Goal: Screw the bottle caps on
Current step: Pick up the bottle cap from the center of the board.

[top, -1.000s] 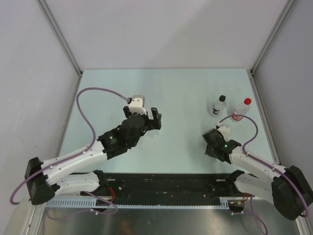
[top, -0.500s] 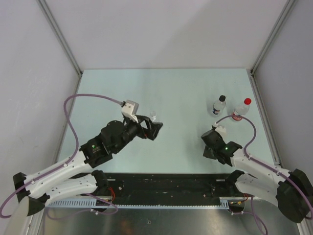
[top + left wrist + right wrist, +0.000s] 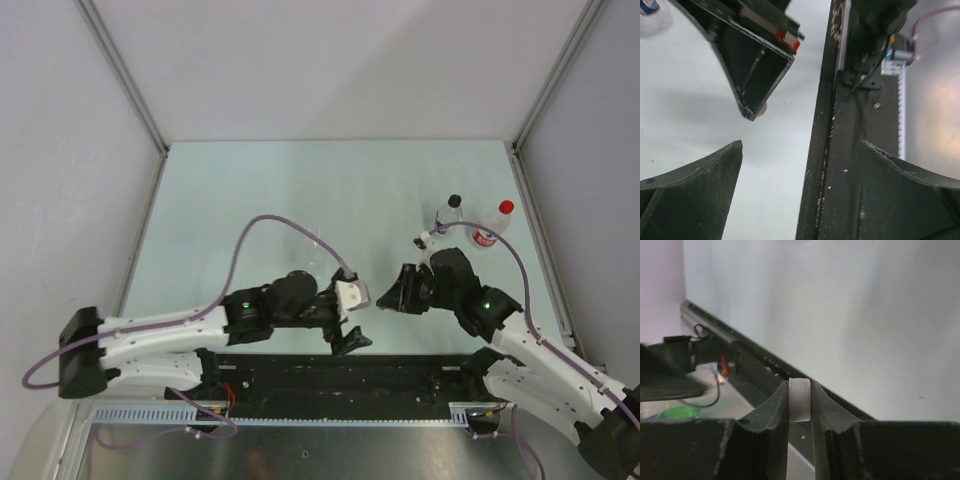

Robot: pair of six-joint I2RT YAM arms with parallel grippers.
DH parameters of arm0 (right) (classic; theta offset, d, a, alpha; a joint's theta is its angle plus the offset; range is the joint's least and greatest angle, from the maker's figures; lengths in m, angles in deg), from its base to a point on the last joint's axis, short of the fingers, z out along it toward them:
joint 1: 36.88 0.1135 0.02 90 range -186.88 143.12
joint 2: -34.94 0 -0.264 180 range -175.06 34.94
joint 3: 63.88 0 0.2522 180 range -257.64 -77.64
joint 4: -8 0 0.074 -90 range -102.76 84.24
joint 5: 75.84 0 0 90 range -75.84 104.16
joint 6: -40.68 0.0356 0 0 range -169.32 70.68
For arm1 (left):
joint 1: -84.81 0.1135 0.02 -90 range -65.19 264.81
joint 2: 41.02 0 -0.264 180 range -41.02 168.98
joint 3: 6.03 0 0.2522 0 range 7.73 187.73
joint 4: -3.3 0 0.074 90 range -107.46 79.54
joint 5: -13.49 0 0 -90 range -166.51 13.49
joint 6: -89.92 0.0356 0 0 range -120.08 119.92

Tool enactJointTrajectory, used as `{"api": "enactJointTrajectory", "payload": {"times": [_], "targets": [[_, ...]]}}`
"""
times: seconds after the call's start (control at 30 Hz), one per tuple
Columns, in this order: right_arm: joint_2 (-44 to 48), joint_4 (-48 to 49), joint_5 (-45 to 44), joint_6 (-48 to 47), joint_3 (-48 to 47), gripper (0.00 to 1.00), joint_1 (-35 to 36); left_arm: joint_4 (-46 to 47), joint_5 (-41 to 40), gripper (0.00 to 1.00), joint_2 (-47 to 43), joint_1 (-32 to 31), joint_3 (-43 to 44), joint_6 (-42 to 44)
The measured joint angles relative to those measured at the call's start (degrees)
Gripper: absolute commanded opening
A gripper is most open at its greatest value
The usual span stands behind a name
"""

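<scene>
My right gripper (image 3: 800, 396) is shut on the whitish bottle cap (image 3: 800, 400), which sits edge-on between the fingertips. In the top view it (image 3: 388, 298) points left, near the table's front middle. My left gripper (image 3: 356, 318) faces it from close by, wide open and holding nothing (image 3: 800, 170). The whitish cap (image 3: 763, 107) peeks out at the right gripper's tip in the left wrist view. Two capped bottles stand at the right: one with a black cap (image 3: 450, 213), one with a red cap (image 3: 492, 224). A clear uncapped bottle (image 3: 315, 240) shows faintly by the purple cable.
The black rail (image 3: 340, 375) runs along the near edge, partly under my left gripper. The left arm's purple cable (image 3: 280, 222) loops over the table's middle. Grey walls and metal posts (image 3: 125, 80) close in the table on three sides.
The left arm has left the uncapped bottle and swung to the front middle, still open. The right gripper has shut on the whitish cap and moved left and up.
</scene>
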Motion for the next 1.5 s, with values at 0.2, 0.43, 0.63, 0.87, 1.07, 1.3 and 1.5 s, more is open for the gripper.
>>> {"api": "enactJointTrajectory", "payload": {"times": [0.2, 0.43, 0.63, 0.87, 1.07, 1.3, 1.5], "targets": [[-5.73, -2.27, 7.43, 1.03, -5.07, 0.14, 0.52, -0.09, -0.26, 0.92, 13.09, -0.74, 3.39, 6.49], [-6.38, -3.67, 10.80, 0.55, -5.33, 0.15, 1.86, 0.24, -2.40, 0.84, 14.60, -0.85, 4.70, 8.50], [-6.32, -3.63, 13.44, -1.03, -5.35, 0.15, 2.86, 2.62, -3.91, 0.71, 14.60, -0.85, 4.76, 8.50], [-5.33, -3.06, 16.31, -1.62, -5.35, 0.14, 3.08, 4.52, -3.63, 0.64, 14.60, -0.85, 4.59, 9.49], [-5.07, -3.02, 16.85, -1.57, -5.99, 0.13, 2.93, 4.74, -3.50, 0.54, 14.58, -0.85, 3.89, 10.03], [-5.38, -3.34, 16.65, -1.88, -6.88, 0.14, 2.32, 4.44, -3.72, 0.26, 14.56, -1.09, 3.26, 10.75], [-6.10, -3.61, 16.83, -2.05, -6.99, 0.27, 2.34, 3.91, -2.75, 0.09, 14.56, -1.03, 3.26, 10.73]]}}
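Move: The white bottle cap, pinched in the right hand's fingertips, lies about 6 cm ahead of the open left hand, 7 cm to its right and 8 cm lower; seen from the right hand, those left fingers are 6 cm back, 7 cm left and 8 cm up. The clear bottle stands roughly 21 cm ahead of the left hand and 11 cm left, its middle 11 cm lower. The black-capped bottle is some 25 cm ahead of the right hand and 15 cm right, its middle 4 cm lower. Down about 6 cm, then slightly back up, the left hand comes to the cap while drifting right and a little forward, its wide-open fingers closing until they pinch it. The right hand brings the cap to meet them, some 4 cm back and about as much left and up, turning roughly 15 degrees counter-clockwise and keeping its grip. ##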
